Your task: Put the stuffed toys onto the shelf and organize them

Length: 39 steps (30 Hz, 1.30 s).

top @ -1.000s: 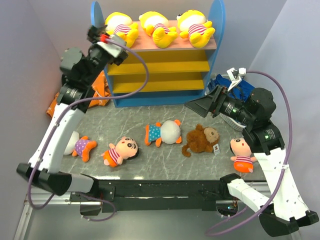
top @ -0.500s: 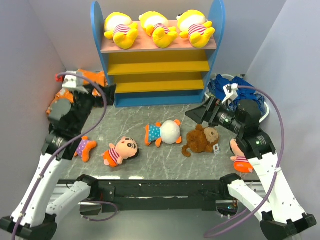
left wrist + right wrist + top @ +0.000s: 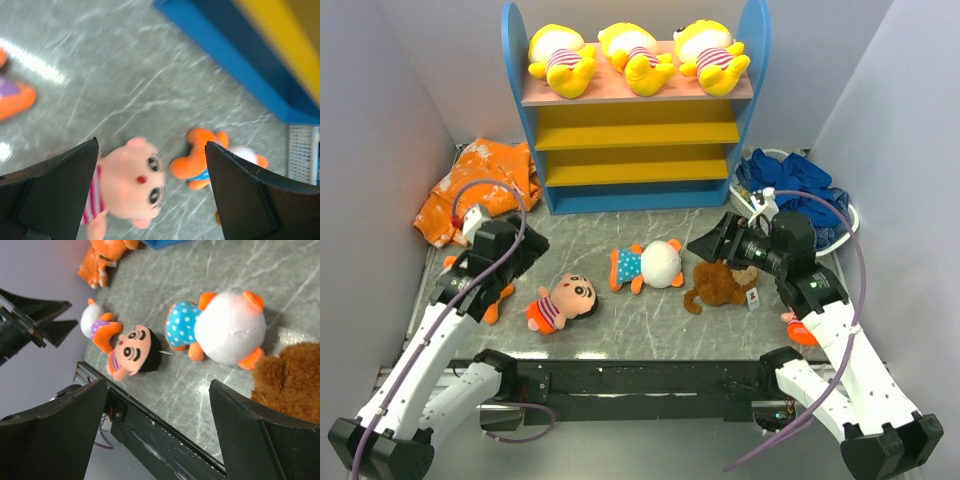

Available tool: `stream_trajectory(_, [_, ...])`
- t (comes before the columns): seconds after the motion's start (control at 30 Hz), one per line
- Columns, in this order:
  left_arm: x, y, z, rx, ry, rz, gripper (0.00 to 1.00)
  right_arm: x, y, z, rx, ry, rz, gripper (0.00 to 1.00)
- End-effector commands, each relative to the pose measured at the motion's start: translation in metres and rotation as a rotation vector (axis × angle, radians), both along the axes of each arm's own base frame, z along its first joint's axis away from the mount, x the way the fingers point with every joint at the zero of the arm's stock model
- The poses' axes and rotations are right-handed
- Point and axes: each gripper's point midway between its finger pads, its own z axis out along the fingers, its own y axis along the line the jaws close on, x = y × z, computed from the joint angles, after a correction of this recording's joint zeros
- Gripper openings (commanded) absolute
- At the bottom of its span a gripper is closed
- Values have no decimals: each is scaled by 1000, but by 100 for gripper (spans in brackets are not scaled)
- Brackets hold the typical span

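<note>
The shelf (image 3: 642, 150) stands at the back, with three yellow stuffed toys (image 3: 636, 56) lying on its pink top board. On the table lie a striped-shirt doll (image 3: 560, 303), a face-down dotted-shirt doll (image 3: 648, 265) and a brown monkey (image 3: 720, 282). A purple-shirt doll (image 3: 492, 297) shows partly under my left arm, and another doll (image 3: 798, 328) partly under my right arm. My left gripper (image 3: 525, 255) hovers open above the striped doll (image 3: 127, 185). Just left of the monkey (image 3: 292, 380), my right gripper (image 3: 713, 243) hangs open and empty.
An orange-and-white cloth (image 3: 475, 190) lies at the back left beside the shelf. Dark blue cloths (image 3: 800, 190) sit in a white basket at the back right. Grey walls close both sides. A black rail (image 3: 650, 375) runs along the table's near edge.
My left arm has left the yellow toy on the top board and swung down to the table's left side. My right arm has lowered and moved left toward the monkey.
</note>
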Motion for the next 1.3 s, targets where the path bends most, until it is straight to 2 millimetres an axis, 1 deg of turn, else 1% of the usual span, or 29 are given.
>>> stream_trajectory(0.0, [-21, -3, -32, -100, 69, 40, 92, 5, 11, 0, 33, -31, 12, 88])
stream_trajectory(0.03, [-24, -5, -38, -115, 76, 39, 92, 5, 15, 1, 42, -32, 18, 88])
stream_trajectory(0.07, [-30, -5, -53, -117, 115, 44, 92, 8, 16, -3, 29, -26, 1, 88])
stream_trajectory(0.1, [-33, -6, -60, -150, 141, 64, 92, 9, 19, -5, 22, -22, -2, 88])
stream_trajectory(0.13, [-38, -7, -68, -158, 166, 70, 91, 2, 32, -5, 17, -21, 27, 87])
stream_trajectory(0.17, [-42, -7, -80, -171, 197, 86, 91, 7, 36, -8, -7, -22, 1, 87])
stream_trajectory(0.2, [-44, -8, -85, -177, 210, 89, 91, 5, 44, -10, -18, -22, 12, 87])
stream_trajectory(0.23, [-48, -6, -97, -171, 240, 103, 91, -4, 61, -9, -8, -19, 55, 87])
stream_trajectory(0.3, [-48, -3, -99, -160, 244, 121, 92, -2, 80, -18, -15, 17, 60, 85])
stream_trajectory(0.33, [-43, 1, -91, -142, 220, 130, 93, -8, 96, -15, 25, 39, 79, 84])
stream_trajectory(0.37, [-43, 5, -86, -116, 211, 131, 93, -6, 108, -25, 24, 72, 82, 84])
stream_trajectory(0.4, [-40, 9, -80, -98, 190, 142, 93, -5, 117, -27, 40, 82, 74, 84])
stream_trajectory(0.43, [-34, 15, -62, -78, 137, 158, 94, -5, 132, -22, 97, 98, 73, 84])
stream_trajectory(0.47, [-32, 20, -53, -39, 110, 149, 94, -11, 150, -35, 93, 140, 94, 84])
stream_trajectory(0.5, [-30, 24, -43, -17, 83, 154, 95, -13, 162, -39, 105, 162, 105, 83])
stream_trajectory(0.53, [-26, 28, -23, -6, 28, 157, 95, -15, 173, -41, 136, 197, 106, 84])
stream_trajectory(0.57, [-25, 37, -12, 57, -7, 160, 95, -19, 192, -49, 141, 223, 128, 84])
stream_trajectory(0.63, [-21, 44, 15, 86, -96, 160, 96, -20, 212, -52, 172, 251, 138, 84])
stream_trajectory(0.7, [-19, 49, 30, 147, -159, 139, 97, -27, 235, -65, 152, 293, 157, 83])
stream_trajectory(0.73, [-21, 51, 35, 158, -190, 127, 97, -28, 244, -80, 125, 324, 159, 84])
stream_trajectory(0.8, [-20, 50, 42, 186, -236, 96, 97, -33, 259, -86, 131, 358, 161, 84])
stream_trajectory(0.83, [-22, 50, 39, 188, -248, 87, 97, -34, 264, -100, 115, 389, 154, 84])
stream_trajectory(0.9, [-23, 48, 38, 194, -270, 61, 98, -35, 274, -108, 141, 410, 162, 84])
stream_trajectory(0.93, [-23, 47, 37, 199, -273, 47, 98, -34, 277, -121, 122, 432, 159, 84])
stream_trajectory(1.0, [-24, 45, 34, 205, -269, 29, 98, -34, 282, -133, 86, 436, 177, 84])
stream_trajectory(1.1, [-23, 43, 33, 224, -257, 2, 98, -30, 288, -145, 39, 416, 197, 77])
stream_trajectory(1.2, [-21, 39, 35, 251, -253, -36, 98, -24, 289, -147, 18, 374, 214, 53])
stream_trajectory(1.23, [-19, 38, 36, 268, -256, -55, 98, -20, 287, -146, 17, 361, 214, 35])
stream_trajectory(1.27, [-18, 36, 37, 276, -258, -72, 98, -18, 285, -144, 8, 335, 223, 27])
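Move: The black-haired doll lies about 31 cm to the right hand's left, some 6 cm back towards the base and 20 cm below. Beside the way there, the blue-dotted toy is about 11 cm left and 3 cm ahead; the brown monkey is some 6 cm right and 1 cm back, both also about 20 cm down. The purple-dotted toy lies roughly 19 cm left of the doll and 3 cm farther out. From the left hand the doll is about 9 cm back, 5 cm right and 14 cm below. The doll's head is what the right hand goes for: it sweeps some 27 cm left and about 18 cm down, slightly back, past the blue-dotted toy's near side, fingers tipping down nearly 30 degrees, then half closing to pinch the side of the head. The open left hand dips back and down about 10 cm, then rises again and backs off left. ##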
